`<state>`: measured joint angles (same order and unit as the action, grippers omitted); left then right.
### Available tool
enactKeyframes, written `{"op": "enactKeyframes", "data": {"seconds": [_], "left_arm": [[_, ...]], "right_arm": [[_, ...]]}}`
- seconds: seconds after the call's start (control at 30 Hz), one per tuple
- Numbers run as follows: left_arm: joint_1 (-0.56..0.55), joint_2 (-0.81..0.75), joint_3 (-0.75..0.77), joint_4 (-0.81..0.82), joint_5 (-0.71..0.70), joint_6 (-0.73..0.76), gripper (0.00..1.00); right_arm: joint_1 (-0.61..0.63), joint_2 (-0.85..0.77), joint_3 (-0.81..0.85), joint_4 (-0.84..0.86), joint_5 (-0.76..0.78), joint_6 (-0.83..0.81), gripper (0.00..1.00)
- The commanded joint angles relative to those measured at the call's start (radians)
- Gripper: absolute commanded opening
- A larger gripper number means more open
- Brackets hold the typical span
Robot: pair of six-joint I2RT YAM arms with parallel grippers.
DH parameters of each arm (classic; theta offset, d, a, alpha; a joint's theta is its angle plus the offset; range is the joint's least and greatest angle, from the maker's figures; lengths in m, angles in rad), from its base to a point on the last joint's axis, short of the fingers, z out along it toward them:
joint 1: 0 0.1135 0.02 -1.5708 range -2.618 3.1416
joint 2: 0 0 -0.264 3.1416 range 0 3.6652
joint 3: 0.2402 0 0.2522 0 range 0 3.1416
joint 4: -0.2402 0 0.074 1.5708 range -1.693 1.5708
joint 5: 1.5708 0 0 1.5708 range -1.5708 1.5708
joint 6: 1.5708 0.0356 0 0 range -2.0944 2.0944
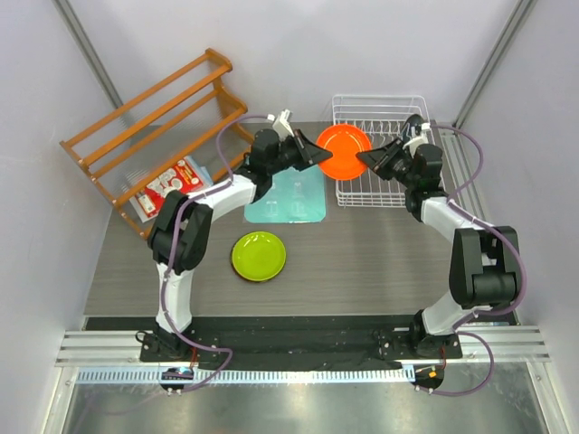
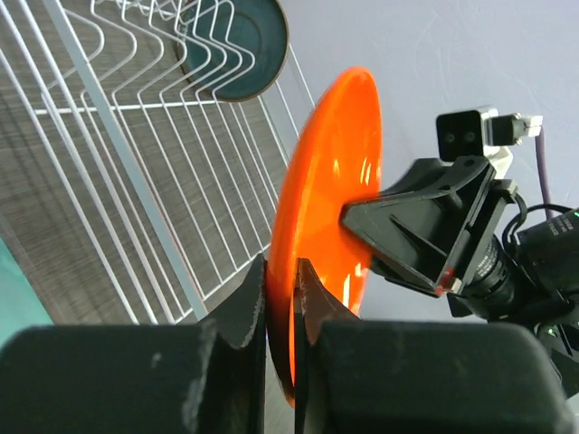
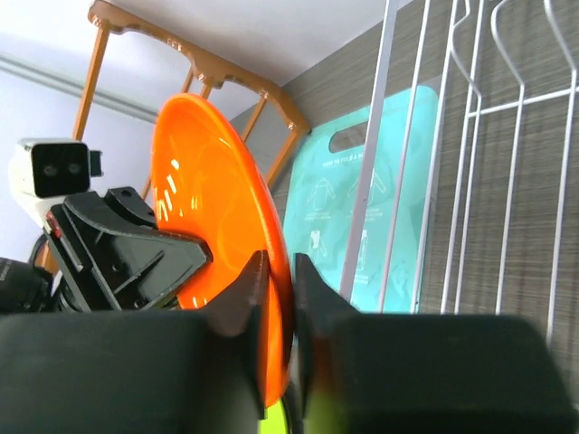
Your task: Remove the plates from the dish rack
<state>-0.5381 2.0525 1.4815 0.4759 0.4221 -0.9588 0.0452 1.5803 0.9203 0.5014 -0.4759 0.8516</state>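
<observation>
The orange plate point(image 1: 344, 149) is held roughly flat in the air over the left end of the white wire dish rack point(image 1: 391, 192). My left gripper point(image 1: 319, 155) is shut on its left rim, and my right gripper point(image 1: 365, 162) is shut on its right rim. In the left wrist view the left gripper point(image 2: 282, 276) pinches the orange plate point(image 2: 330, 172), with the right gripper point(image 2: 362, 217) across from it. A dark teal-blue plate point(image 2: 244, 45) stands in the dish rack point(image 2: 136, 136). The lime plate point(image 1: 259, 256) lies flat on the table. A flat red and white printed rectangle lies by the wooden rack.
A teal rectangular board point(image 1: 286, 195) lies flat just left of the dish rack, below the held plate. An orange-brown wooden slatted rack point(image 1: 154, 127) stands at the back left. Grey walls close in the table at the back and on both sides.
</observation>
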Motion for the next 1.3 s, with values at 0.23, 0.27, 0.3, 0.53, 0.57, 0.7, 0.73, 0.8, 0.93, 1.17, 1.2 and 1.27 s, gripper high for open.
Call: {"op": "enactKeyframes", "data": {"seconds": [0.23,0.27,0.3,0.53,0.57,0.7,0.73,0.8,0.93,1.17,1.2,1.27], "left_arm": [[-0.008,-0.317,-0.214,-0.267,-0.310,0.308,0.00],[-0.007,-0.346,-0.242,-0.281,-0.336,0.325,0.00],[-0.006,-0.376,-0.265,-0.325,-0.380,0.337,0.00],[-0.003,-0.652,-0.574,-0.392,-0.479,0.286,0.00],[-0.003,-0.716,-0.654,-0.385,-0.483,0.276,0.00],[-0.005,-0.854,-0.818,-0.392,-0.511,0.238,0.00],[-0.005,-0.879,-0.848,-0.396,-0.528,0.223,0.00],[-0.005,-0.951,-0.907,-0.411,-0.543,0.215,0.00],[-0.005,-1.041,-0.948,-0.462,-0.572,0.206,0.00],[-0.005,-1.094,-0.971,-0.568,-0.600,0.180,0.00],[-0.005,-1.097,-0.980,-0.566,-0.595,0.158,0.00],[-0.005,-1.112,-1.013,-0.565,-0.592,0.144,0.00]], "right_arm": [[-0.005,-0.043,0.196,-0.285,0.104,-0.267,0.67],[-0.007,-0.052,0.206,-0.334,0.132,-0.288,0.68],[-0.013,-0.069,0.213,-0.352,0.141,-0.328,0.69],[-0.062,-0.092,0.287,-0.489,0.289,-0.456,0.74],[-0.065,-0.089,0.296,-0.524,0.304,-0.463,0.75],[-0.079,-0.057,0.351,-0.578,0.364,-0.513,0.81],[-0.082,-0.045,0.368,-0.586,0.381,-0.522,0.88],[-0.087,-0.036,0.382,-0.607,0.398,-0.528,1.00],[-0.093,-0.022,0.390,-0.613,0.421,-0.534,1.00],[-0.099,0.013,0.410,-0.641,0.460,-0.549,1.00],[-0.099,0.024,0.425,-0.649,0.470,-0.557,1.00],[-0.102,0.033,0.440,-0.664,0.471,-0.565,1.00]]}}
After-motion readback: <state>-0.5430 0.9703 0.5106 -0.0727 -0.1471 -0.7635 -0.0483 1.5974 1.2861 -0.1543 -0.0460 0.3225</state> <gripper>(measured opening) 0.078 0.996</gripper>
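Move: Both hands grip the orange plate between them. The green plate, lying on the red one, is some 17 cm back, 19 cm left and 21 cm below the left hand; the turquoise folding mat is about 12 cm left of that hand and 2 cm ahead, also 21 cm down. From the right hand, the dark teal plate in the rack is roughly 11 cm ahead, 15 cm right and 12 cm lower, with the rack's middle 9 cm ahead, 6 cm right, 16 cm below. The right fingers open wide and let go of the orange plate's edge while the left keeps its pinch and carries the plate about 30 cm back and left, some 10 cm down, towards the green plate. On the way the left hand rolls left side up and swings counter-clockwise, its fingers dipping. The empty right hand draws off about 13 cm to the right towards the teal plate, rolling left side down and turning clockwise. ##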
